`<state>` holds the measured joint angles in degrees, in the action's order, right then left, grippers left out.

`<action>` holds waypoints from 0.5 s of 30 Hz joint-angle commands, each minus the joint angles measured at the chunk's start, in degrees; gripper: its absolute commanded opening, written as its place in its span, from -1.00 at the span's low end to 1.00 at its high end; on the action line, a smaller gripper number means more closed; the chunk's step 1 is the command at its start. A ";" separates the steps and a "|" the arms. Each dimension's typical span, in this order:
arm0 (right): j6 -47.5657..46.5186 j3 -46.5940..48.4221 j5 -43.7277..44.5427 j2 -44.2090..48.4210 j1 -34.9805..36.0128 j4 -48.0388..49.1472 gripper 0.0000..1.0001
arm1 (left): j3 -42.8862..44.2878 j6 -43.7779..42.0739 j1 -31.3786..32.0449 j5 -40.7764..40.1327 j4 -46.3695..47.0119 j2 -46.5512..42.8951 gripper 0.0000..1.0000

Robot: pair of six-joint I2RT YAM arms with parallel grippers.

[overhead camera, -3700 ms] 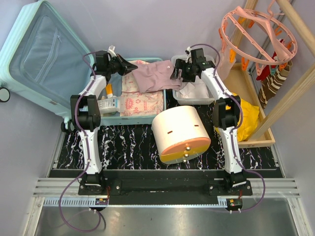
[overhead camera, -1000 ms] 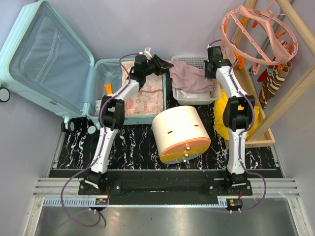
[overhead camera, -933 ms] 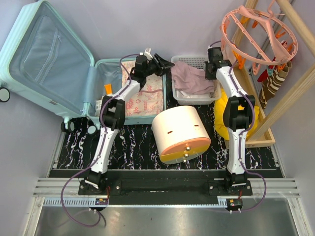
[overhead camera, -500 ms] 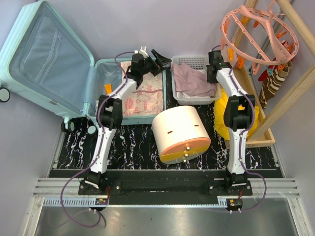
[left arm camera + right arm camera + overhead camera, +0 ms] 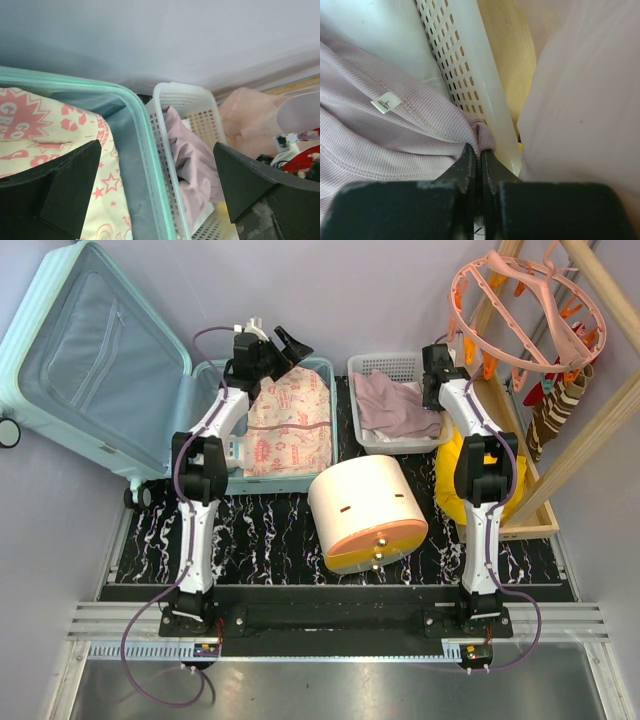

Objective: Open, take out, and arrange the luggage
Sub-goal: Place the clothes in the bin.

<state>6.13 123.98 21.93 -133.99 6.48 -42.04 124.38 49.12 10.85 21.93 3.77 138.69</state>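
The luggage (image 5: 90, 360) lies open at the left, its pale mint lid flat against the wall. Its base (image 5: 145, 150) holds cream fabric with red print (image 5: 290, 425). My left gripper (image 5: 276, 346) hovers open over the base's back right corner, with nothing between its fingers (image 5: 55, 195). A mauve ribbed garment (image 5: 392, 405) lies in the white mesh basket (image 5: 400, 365) just right of the suitcase. My right gripper (image 5: 480, 152) is shut on a fold of that garment (image 5: 380, 140) at the basket's right wall (image 5: 470, 75).
A cream cylinder with an orange end (image 5: 368, 512) lies in front of the basket on the black marbled mat (image 5: 260, 530). A yellow bag (image 5: 455, 480), a wooden rack (image 5: 540, 440) and a pink round clip hanger (image 5: 525, 300) crowd the right side.
My left gripper opened, let go of the mauve garment and swung left over the suitcase. The garment dropped fully into the basket. The right gripper closed on it.
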 commanded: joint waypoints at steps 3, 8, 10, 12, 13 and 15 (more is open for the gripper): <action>1.25 -0.06 -2.12 5.14 -0.33 -1.47 -0.29 | -2.02 -10.27 -0.13 -5.58 -6.84 -9.30 0.98; -0.94 -0.41 -8.83 6.29 1.34 1.96 0.15 | -7.83 -10.89 -1.88 -5.59 -6.93 -12.92 0.98; -2.17 -0.24 -9.45 6.38 2.92 3.45 0.23 | -9.15 -11.50 -2.15 -5.50 -6.85 -14.06 0.98; -3.22 -0.06 -11.46 6.38 4.15 3.98 0.27 | -9.68 -12.12 -2.15 -5.15 -6.76 -14.59 0.98; -3.58 -0.06 -12.61 6.38 4.50 4.59 0.29 | -9.85 -12.12 -2.24 -5.06 -6.85 -15.11 0.98; -3.93 0.03 -15.15 6.46 5.29 5.30 0.33 | -10.21 -12.21 -2.41 -4.79 -6.67 -15.55 0.98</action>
<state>4.64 123.50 12.75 -131.55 9.10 -40.53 114.89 39.07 8.86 18.13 -4.40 127.61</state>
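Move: The right hand pinches the edge of the mauve garment just inside the bin's right side; the bin's middle is some 9 cm left, 1 cm ahead and 5 cm below, and the garment's bulk about 9 cm left, 1 cm back. The yellow bag lies roughly 8 cm right and 17 cm back, the drawer cabinet 20 cm left and 26 cm back. From the empty left hand, the garment is about 26 cm right, 8 cm back and 15 cm lower. Holding nearly still at first, the right fingers open to about two-thirds and let go of the garment's edge; the hand then draws left over the bin about 5 cm, rising 2 cm and swinging some 10 degrees counter-clockwise. The left hand, already empty and wide open, backs away from the bin over the suitcase, about 4 cm left and 3 cm back, its left side rolling up 10 degrees. ##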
